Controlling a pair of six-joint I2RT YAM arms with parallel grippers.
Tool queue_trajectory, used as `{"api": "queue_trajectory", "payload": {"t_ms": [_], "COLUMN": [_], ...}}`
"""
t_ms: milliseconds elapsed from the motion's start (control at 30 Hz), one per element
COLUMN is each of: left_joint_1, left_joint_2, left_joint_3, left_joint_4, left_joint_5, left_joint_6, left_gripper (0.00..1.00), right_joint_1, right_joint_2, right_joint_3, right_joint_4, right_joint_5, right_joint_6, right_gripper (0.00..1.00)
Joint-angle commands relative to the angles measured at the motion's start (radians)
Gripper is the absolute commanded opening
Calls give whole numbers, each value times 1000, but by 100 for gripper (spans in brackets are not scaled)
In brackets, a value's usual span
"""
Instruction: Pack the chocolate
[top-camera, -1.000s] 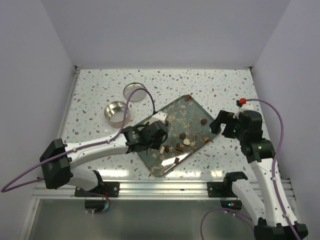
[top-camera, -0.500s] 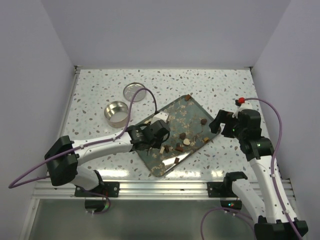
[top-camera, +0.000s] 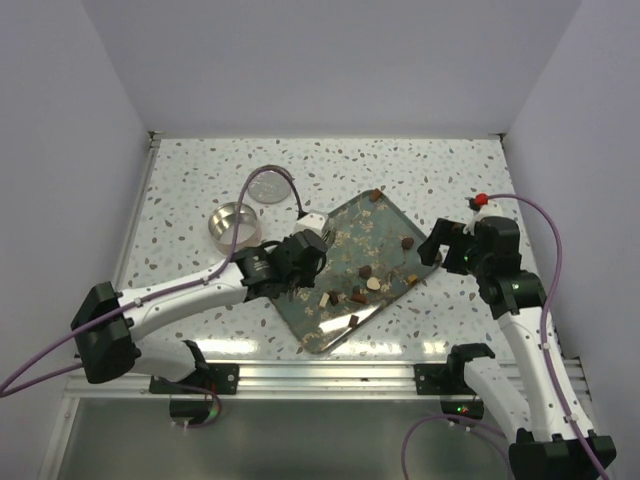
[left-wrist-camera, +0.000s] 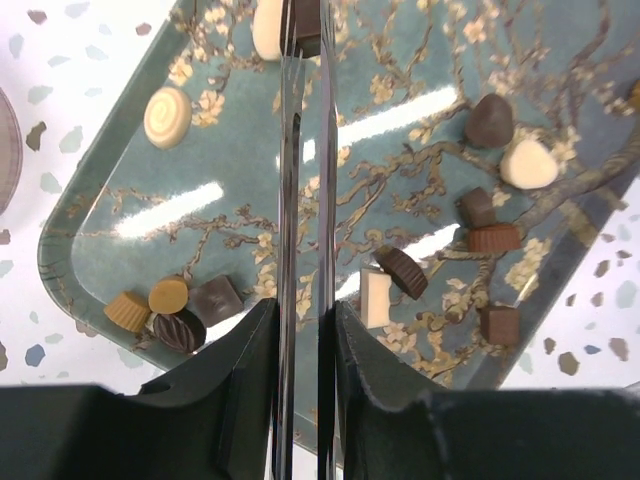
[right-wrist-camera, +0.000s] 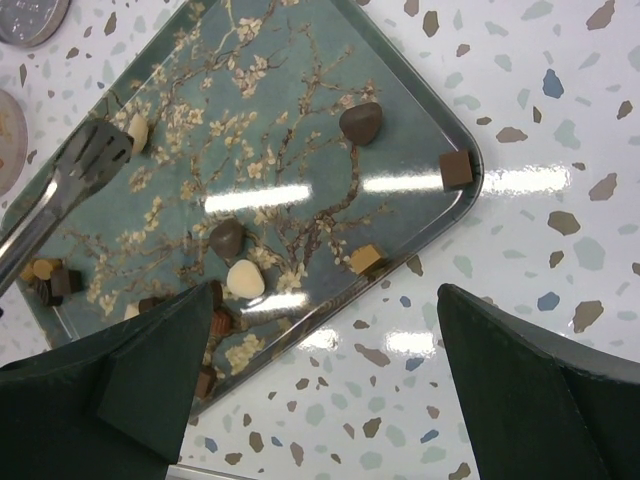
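Observation:
The chocolate lies scattered on a teal blossom-patterned tray (top-camera: 365, 235): dark, tan and cream pieces (top-camera: 372, 284). My left gripper (top-camera: 292, 262) hangs over the tray's left part, shut on thin metal tweezers (left-wrist-camera: 303, 200) that reach toward the far corner. At the tweezers' tips sit a cream piece (left-wrist-camera: 267, 26) and a dark piece (left-wrist-camera: 309, 42); I cannot tell whether either is pinched. The right wrist view shows the tweezers' slotted head (right-wrist-camera: 92, 156) beside that cream piece (right-wrist-camera: 137, 131). My right gripper (top-camera: 447, 250) stands open and holds nothing, over the table off the tray's right edge (right-wrist-camera: 420, 260).
A round metal tin (top-camera: 232, 225) stands left of the tray, and its lid (top-camera: 268, 186) lies behind it. The speckled table (top-camera: 450, 170) ends at white walls. A cluster of tan and dark pieces (left-wrist-camera: 170, 310) crowds the tray's near-left corner.
My left gripper has shifted slightly left and away along the tray, and its jaws have squeezed the tweezers narrower. The right arm has barely moved.

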Motion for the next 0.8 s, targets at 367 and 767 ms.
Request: {"api": "queue_trajectory", "payload": {"t_ms": [367, 767], "left_joint_1": [304, 677], "left_joint_2": [-150, -414], "left_joint_3": [10, -99], "left_joint_4": [61, -42], "left_joint_5": [94, 178], "left_joint_6": [76, 124], "left_gripper": [28, 28], "right_joint_1": [4, 4], "right_joint_2": [1, 51], "right_joint_3": [33, 54], "right_joint_4": [17, 52], "right_joint_5": [-13, -51], "right_joint_6": [-17, -32], "right_gripper": [98, 97]}}
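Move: The tin I am bringing the chocolate to sits about 20 cm to the left of my left hand, some 16 cm farther forward and 11 cm lower; that hand keeps the tongs, a dark chocolate between their tips. The lid lies roughly 27 cm ahead and 12 cm left, and the round cream chocolate on the tray about 11 cm ahead and 6 cm left, both some 13 cm below. From my idle right hand the tin is about 45 cm left, 14 cm ahead and 17 cm down. With the dark chocolate still pinched in the tongs, I lift my left hand a little, then sweep it forward and left off the tray towards the tin, speeding up and ending almost purely leftward while climbing: some 18 cm left, 8 cm up, 7 cm forward. On the way I swing the tongs about 25 degrees counter-clockwise and tip them up slightly, my grip unchanged. ##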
